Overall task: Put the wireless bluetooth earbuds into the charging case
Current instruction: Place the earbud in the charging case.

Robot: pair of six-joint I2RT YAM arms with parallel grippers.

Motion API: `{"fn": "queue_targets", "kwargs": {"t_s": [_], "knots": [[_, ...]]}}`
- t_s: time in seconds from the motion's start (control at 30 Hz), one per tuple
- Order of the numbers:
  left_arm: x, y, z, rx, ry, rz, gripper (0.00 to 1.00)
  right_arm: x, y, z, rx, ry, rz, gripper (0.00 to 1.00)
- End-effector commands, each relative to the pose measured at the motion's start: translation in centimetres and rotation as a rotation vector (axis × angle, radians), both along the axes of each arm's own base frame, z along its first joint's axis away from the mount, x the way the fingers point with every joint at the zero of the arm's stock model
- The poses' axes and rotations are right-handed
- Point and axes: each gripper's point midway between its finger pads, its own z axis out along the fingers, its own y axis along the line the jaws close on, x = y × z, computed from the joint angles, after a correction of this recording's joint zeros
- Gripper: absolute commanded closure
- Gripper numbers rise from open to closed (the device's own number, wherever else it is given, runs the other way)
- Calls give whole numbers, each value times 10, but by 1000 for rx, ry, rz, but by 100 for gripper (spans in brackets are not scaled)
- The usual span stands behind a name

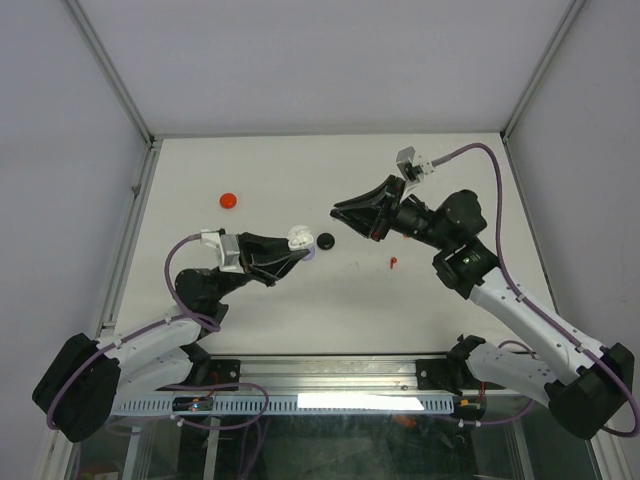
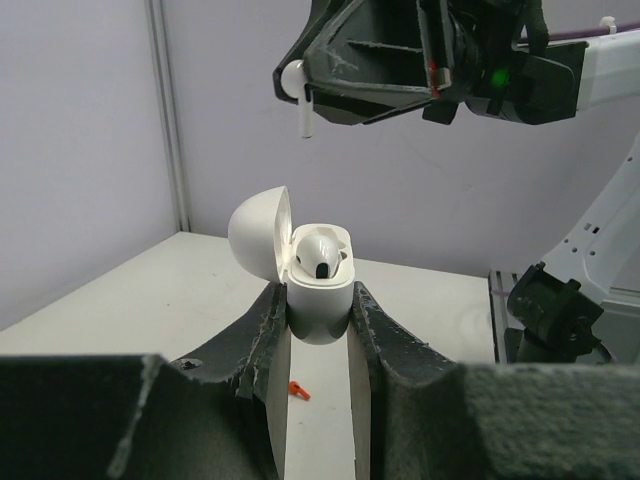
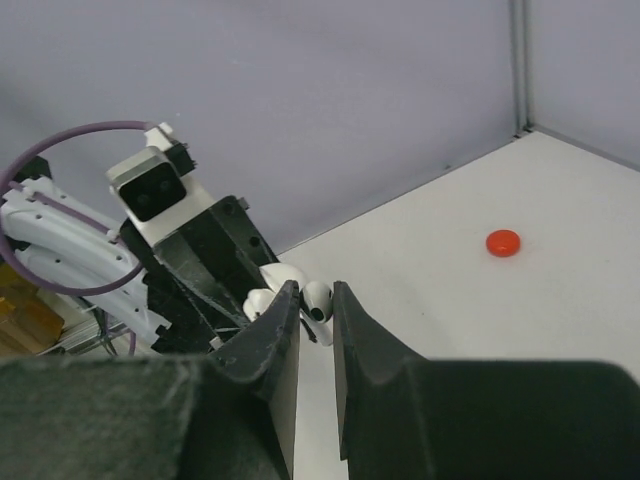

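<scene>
My left gripper [image 2: 318, 300] is shut on a white charging case [image 2: 320, 318], held upright above the table. Its lid [image 2: 258, 232] is swung open to the left. One white earbud [image 2: 322, 256] sits inside the case. My right gripper [image 3: 315, 292] is shut on a second white earbud [image 3: 319, 300], stem hanging down. In the left wrist view that earbud [image 2: 297, 95] hangs above and slightly left of the case, apart from it. From above, the right gripper [image 1: 338, 212] is just up and right of the left gripper [image 1: 293, 245]. A tiny red earbud [image 1: 393, 263] lies on the table.
A red disc [image 1: 229, 200] lies at the back left of the table. A black disc [image 1: 325, 240] sits just right of the held case. Grey walls close the table on three sides. The red earbud [image 2: 296, 390] lies below the case.
</scene>
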Motion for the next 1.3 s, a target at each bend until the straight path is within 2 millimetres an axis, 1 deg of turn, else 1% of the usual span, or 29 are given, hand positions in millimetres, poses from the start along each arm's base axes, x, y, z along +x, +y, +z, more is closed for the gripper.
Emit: {"fn": "queue_targets", "kwargs": {"t_s": [0.0,0.1,0.27,0.37,0.53,0.8,0.9,1.13,1.27], "knots": [[2,3,26,-51,-83,17,100,-32,10,32,98,-102,132,86],[1,2,28,-59,-83,10,100,-42,21,31,114,-106,184,86],[0,3,34,-71,-94,6,100,-50,39,26,111,-98,232,87],[-2,3,37,-84,-98,-2,100,-52,47,19,101,-91,242,87],[-5,4,40,-93,-106,-17,100,-46,55,9,78,-79,221,87],[-9,4,43,-98,-111,-28,100,-39,54,6,70,-86,173,87],[-9,4,42,-98,-109,-27,100,-39,53,8,80,-92,164,87],[-8,8,47,-123,-103,-15,100,-42,55,3,61,-82,186,87],[-4,8,47,-130,-86,-2,100,-45,56,4,63,-76,201,87]]}}
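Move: My right hand still grips the white earbud; the open charging case in my left hand lies about 4 cm back, 7 cm to the left and 6 cm below it. The case's raised lid stands some 2 cm forward of the case and 2 cm higher, and the first earbud already sits in the case's left side. From my left hand, the earbud being brought is roughly 4 cm ahead, 8 cm to the right and 7 cm up. I swing my right hand left about 6 cm and back towards the case, rising slightly, then sink roughly 3 cm from the top of that arc and ease 1 cm forward, bringing the earbud stem-down over the free slot beyond the first earbud. The wrist turns some 10 degrees counter-clockwise overall; my left hand lifts the case about 1.5 cm to meet it. Both grips hold. ##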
